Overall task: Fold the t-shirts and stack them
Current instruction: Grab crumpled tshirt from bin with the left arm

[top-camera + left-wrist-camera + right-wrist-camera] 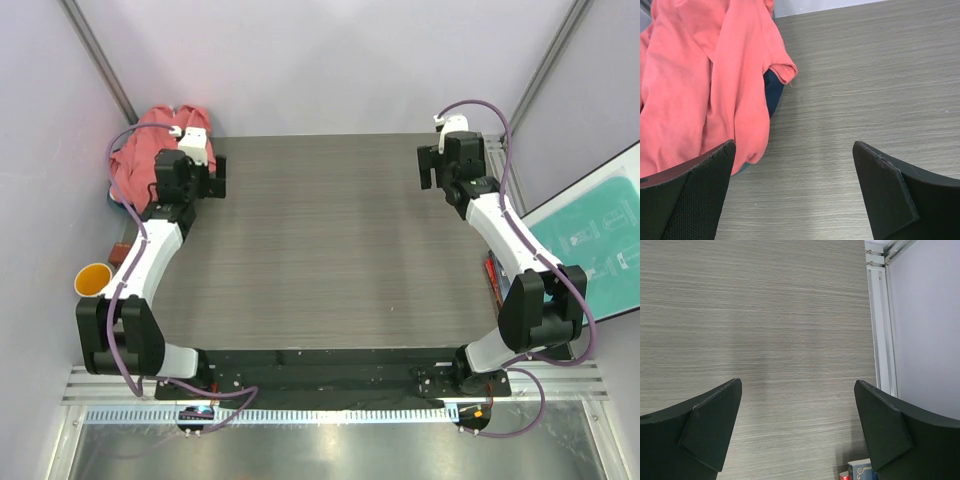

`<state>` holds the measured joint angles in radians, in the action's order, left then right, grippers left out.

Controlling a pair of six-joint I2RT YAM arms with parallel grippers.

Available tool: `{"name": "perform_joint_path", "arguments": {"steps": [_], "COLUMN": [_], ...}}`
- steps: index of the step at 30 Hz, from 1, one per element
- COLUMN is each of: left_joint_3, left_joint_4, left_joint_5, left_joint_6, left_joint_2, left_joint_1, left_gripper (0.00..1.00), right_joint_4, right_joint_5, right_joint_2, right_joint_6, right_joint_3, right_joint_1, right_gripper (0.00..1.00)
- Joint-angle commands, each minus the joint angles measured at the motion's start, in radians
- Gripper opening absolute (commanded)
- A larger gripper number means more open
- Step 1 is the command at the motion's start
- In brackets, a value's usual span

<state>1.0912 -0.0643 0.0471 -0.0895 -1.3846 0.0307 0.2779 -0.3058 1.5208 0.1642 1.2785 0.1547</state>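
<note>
A crumpled coral-red t-shirt [142,145] lies in a heap at the table's far left corner, partly behind my left arm. In the left wrist view it [700,80] fills the upper left, with a dark navy cloth [773,91] showing under its edge. My left gripper [212,176] is open and empty, hovering just right of the heap; its left finger [695,195] sits in front of the shirt's lower edge. My right gripper [430,166] is open and empty above bare table at the far right. No white shirt shows.
An orange-lined mug [92,279] stands on the table, at its left edge. A teal sheet on a board [600,240] leans at the right. A small blue and red box [856,471] lies by the right metal rail [880,315]. Grey walls close in on three sides.
</note>
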Motion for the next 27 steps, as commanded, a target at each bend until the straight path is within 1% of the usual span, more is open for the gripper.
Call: {"name": "perform_joint_path", "arguments": {"steps": [1,3,5,6,7,8,9,10,11,13,14,16,17,18,19,20,23,24,27], "left_joint_3": [0.036,0.059,0.078,0.143,0.179,0.221,0.345,0.421,0.552,0.630,0.695,0.765,0.847,0.896,0.947,1.037,1.175,1.199,1.213], "left_joint_4": [0.081,0.066,0.026,-0.001,-0.029,-0.113,-0.203,-0.288,-0.399,-0.404,-0.402,-0.410,-0.422,-0.478,-0.508,-0.535,-0.641,-0.663,-0.695], "left_joint_5": [-0.027,-0.009,0.110,0.179,0.235,0.299,0.287,0.266,0.270,0.278,0.272,0.231,0.211,0.170,0.157,0.143,0.166,0.163,0.117], "left_joint_6": [-0.064,-0.133,-0.153,-0.144,-0.139,-0.142,-0.188,-0.212,-0.226,-0.227,-0.222,-0.210,-0.207,-0.207,-0.204,-0.213,-0.242,-0.251,-0.257], "left_joint_2": [-0.031,-0.066,-0.112,-0.135,-0.202,-0.233,-0.275,-0.351,-0.397,-0.451,-0.497,-0.543,-0.597,-0.635,-0.669,-0.742,-0.842,-0.888,-0.930], "left_joint_1": [0.000,0.000,-0.002,-0.003,-0.003,-0.009,-0.014,-0.018,-0.023,-0.028,-0.067,-0.098,-0.109,-0.117,-0.130,-0.136,-0.150,-0.150,-0.155], "left_gripper": [1.00,1.00,1.00,1.00,1.00,1.00,1.00,1.00,1.00,1.00,1.00,1.00,1.00,1.00,1.00,1.00,1.00,1.00,1.00], "right_joint_4": [-0.086,-0.085,-0.091,-0.100,-0.129,-0.137,-0.137,-0.134,-0.137,-0.117,-0.088,0.005,0.030,0.052,0.084,0.099,0.136,0.139,0.135], "right_joint_5": [-0.078,-0.096,-0.108,-0.133,-0.213,-0.240,-0.245,-0.236,-0.248,-0.225,-0.151,-0.086,-0.032,-0.007,0.017,0.039,0.051,0.050,0.062], "right_joint_2": [-0.016,-0.005,-0.007,-0.002,0.002,0.007,0.021,0.028,0.039,0.077,0.096,0.163,0.183,0.217,0.234,0.249,0.286,0.291,0.295], "right_joint_6": [0.001,0.052,0.134,0.138,0.138,0.130,0.108,0.104,0.092,0.070,0.070,0.069,0.077,0.090,0.103,0.109,0.126,0.129,0.143], "right_joint_3": [-0.024,-0.022,-0.041,-0.041,-0.041,-0.033,-0.022,0.004,0.018,0.071,0.102,0.204,0.234,0.258,0.303,0.324,0.381,0.386,0.387], "right_joint_1": [0.000,0.000,0.000,-0.001,-0.001,-0.003,-0.013,-0.020,-0.024,-0.044,-0.047,-0.061,-0.063,-0.063,-0.063,-0.063,-0.063,-0.064,-0.066], "right_gripper": [1.00,1.00,1.00,1.00,1.00,1.00,1.00,1.00,1.00,1.00,1.00,1.00,1.00,1.00,1.00,1.00,1.00,1.00,1.00]}}
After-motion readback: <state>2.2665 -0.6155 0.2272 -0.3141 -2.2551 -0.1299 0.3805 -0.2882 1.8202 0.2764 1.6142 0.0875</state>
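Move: The crumpled t-shirt spills over the bin in the far left corner. Its middle is about 16 cm ahead of the left gripper, some 17 cm to its left and roughly 12 cm below. The mug stands about 20 cm back and 20 cm left of that gripper, the small red-brown box some 9 cm back and 19 cm left. From the right gripper the t-shirt lies about 80 cm left and 16 cm ahead. Bring the left gripper, fingers wide open, about 15 cm forward and 13 cm left until it hovers over the crumpled t-shirt: dip slightly first, come back up on the way, then start sinking at the end. Meanwhile tip the fingers further down, raise the hand's left side and swing it a little counter-clockwise. Ease the right gripper, open and empty, a few centimetres right, then about 7 cm forward. ##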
